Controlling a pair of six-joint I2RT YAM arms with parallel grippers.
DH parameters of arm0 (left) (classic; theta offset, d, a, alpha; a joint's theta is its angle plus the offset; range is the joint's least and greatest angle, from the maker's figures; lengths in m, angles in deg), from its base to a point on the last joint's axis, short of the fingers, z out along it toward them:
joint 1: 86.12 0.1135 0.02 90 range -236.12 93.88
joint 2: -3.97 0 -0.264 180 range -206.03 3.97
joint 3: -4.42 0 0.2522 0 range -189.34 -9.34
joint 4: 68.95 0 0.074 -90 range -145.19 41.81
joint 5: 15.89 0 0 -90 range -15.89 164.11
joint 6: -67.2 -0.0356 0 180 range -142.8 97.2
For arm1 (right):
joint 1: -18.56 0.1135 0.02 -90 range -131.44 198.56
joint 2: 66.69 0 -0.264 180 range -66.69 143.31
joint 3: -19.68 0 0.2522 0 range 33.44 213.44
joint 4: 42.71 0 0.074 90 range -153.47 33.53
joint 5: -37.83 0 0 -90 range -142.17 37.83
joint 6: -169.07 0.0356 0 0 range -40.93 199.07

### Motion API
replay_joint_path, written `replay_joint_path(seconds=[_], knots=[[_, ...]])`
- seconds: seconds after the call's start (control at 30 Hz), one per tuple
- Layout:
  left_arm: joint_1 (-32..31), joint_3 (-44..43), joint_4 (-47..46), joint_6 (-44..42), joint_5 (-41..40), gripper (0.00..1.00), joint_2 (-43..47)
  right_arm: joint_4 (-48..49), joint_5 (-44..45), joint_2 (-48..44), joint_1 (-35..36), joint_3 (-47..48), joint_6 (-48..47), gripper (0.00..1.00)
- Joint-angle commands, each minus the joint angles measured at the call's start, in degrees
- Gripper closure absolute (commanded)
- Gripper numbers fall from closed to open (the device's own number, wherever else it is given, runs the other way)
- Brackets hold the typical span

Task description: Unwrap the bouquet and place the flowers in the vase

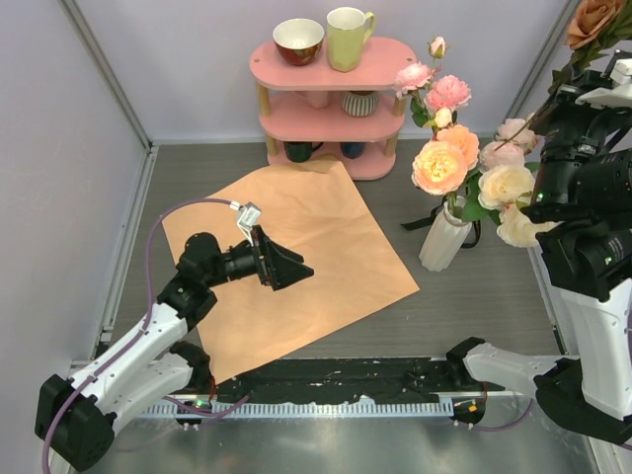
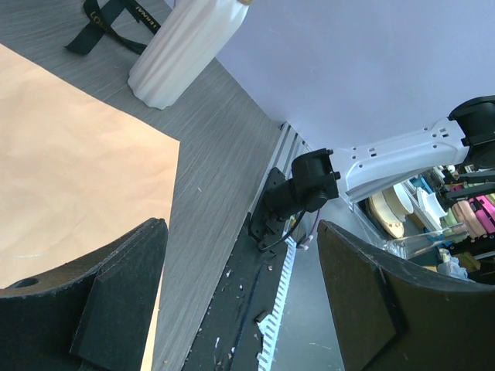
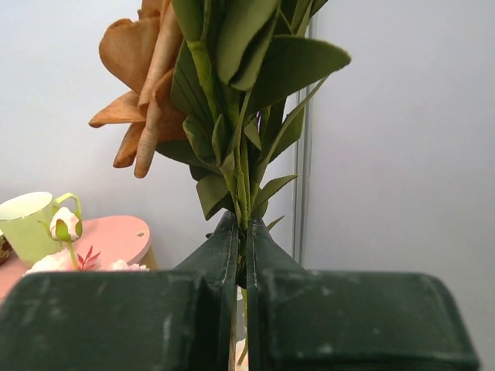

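Note:
The white ribbed vase (image 1: pixel 444 240) stands right of centre and holds several roses (image 1: pixel 446 163) in pink, peach and cream. The bouquet's tan-orange paper (image 1: pixel 296 257) lies unfolded flat on the table. Its black ribbon (image 1: pixel 420 219) lies beside the vase. My right gripper (image 3: pixel 241 232) is raised high at the right edge, shut on the green stem of a rusty brown rose (image 1: pixel 592 20), whose head stands above the fingers (image 3: pixel 220 255). My left gripper (image 1: pixel 286 267) hovers open over the paper with nothing between its fingers. The left wrist view shows the vase base (image 2: pixel 182 50) and the ribbon (image 2: pixel 108 19).
A pink three-tier shelf (image 1: pixel 331 99) stands at the back with a red-rimmed bowl (image 1: pixel 298 41), a pale yellow mug (image 1: pixel 348 38) and a striped cup (image 1: pixel 359 103). A black strip (image 1: pixel 336 380) runs along the near table edge. Walls close in left and right.

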Motion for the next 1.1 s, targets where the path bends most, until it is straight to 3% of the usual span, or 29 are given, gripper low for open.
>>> replay_joint_path(seconds=[0.0,0.27,0.47,0.77,1.07], knots=[[-0.2,-0.17,-3.27,-0.13,0.85,0.18,-0.09,-2.95,-1.16,-1.56,-0.23,-0.56,3.47,0.99],[-0.28,-0.26,-3.19,-0.05,0.85,0.18,-0.26,-2.94,-3.34,0.54,-0.23,6.63,2.68,0.99],[-0.28,-0.17,-3.19,-0.22,0.59,0.18,0.09,-7.42,-5.9,0.46,-0.14,9.02,7.33,0.99],[-0.55,-0.35,-2.75,-0.13,0.77,0.18,0.09,-11.82,-5.38,-4.9,-0.23,-3.1,11.39,0.99],[-0.64,-0.44,-2.49,-0.22,0.68,0.18,0.09,-9.9,-3.36,-8.59,-0.23,-15.58,12.62,0.99]])
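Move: The right hand holds the brown roses' stem high up. The vase's middle lies about 4 cm ahead of it, 5 cm to its left and some 52 cm below. Of the flowers already in the vase, the orange roses stand roughly 12 cm left, 2 ahead and 20 below, and the cream roses almost straight underneath, some 25 cm down. From the left hand, the vase is about 13 cm ahead, 34 cm right and 15 below. Still pinching the stem of the brown roses between its shut fingers, the right hand first draws back about 2 cm while bobbing up a little, then sinks some 11 cm from that peak towards the vase and the flowers in it, easing forward and slightly left. The fingers tip downward by about 10 degrees and swing a little counter-clockwise. ##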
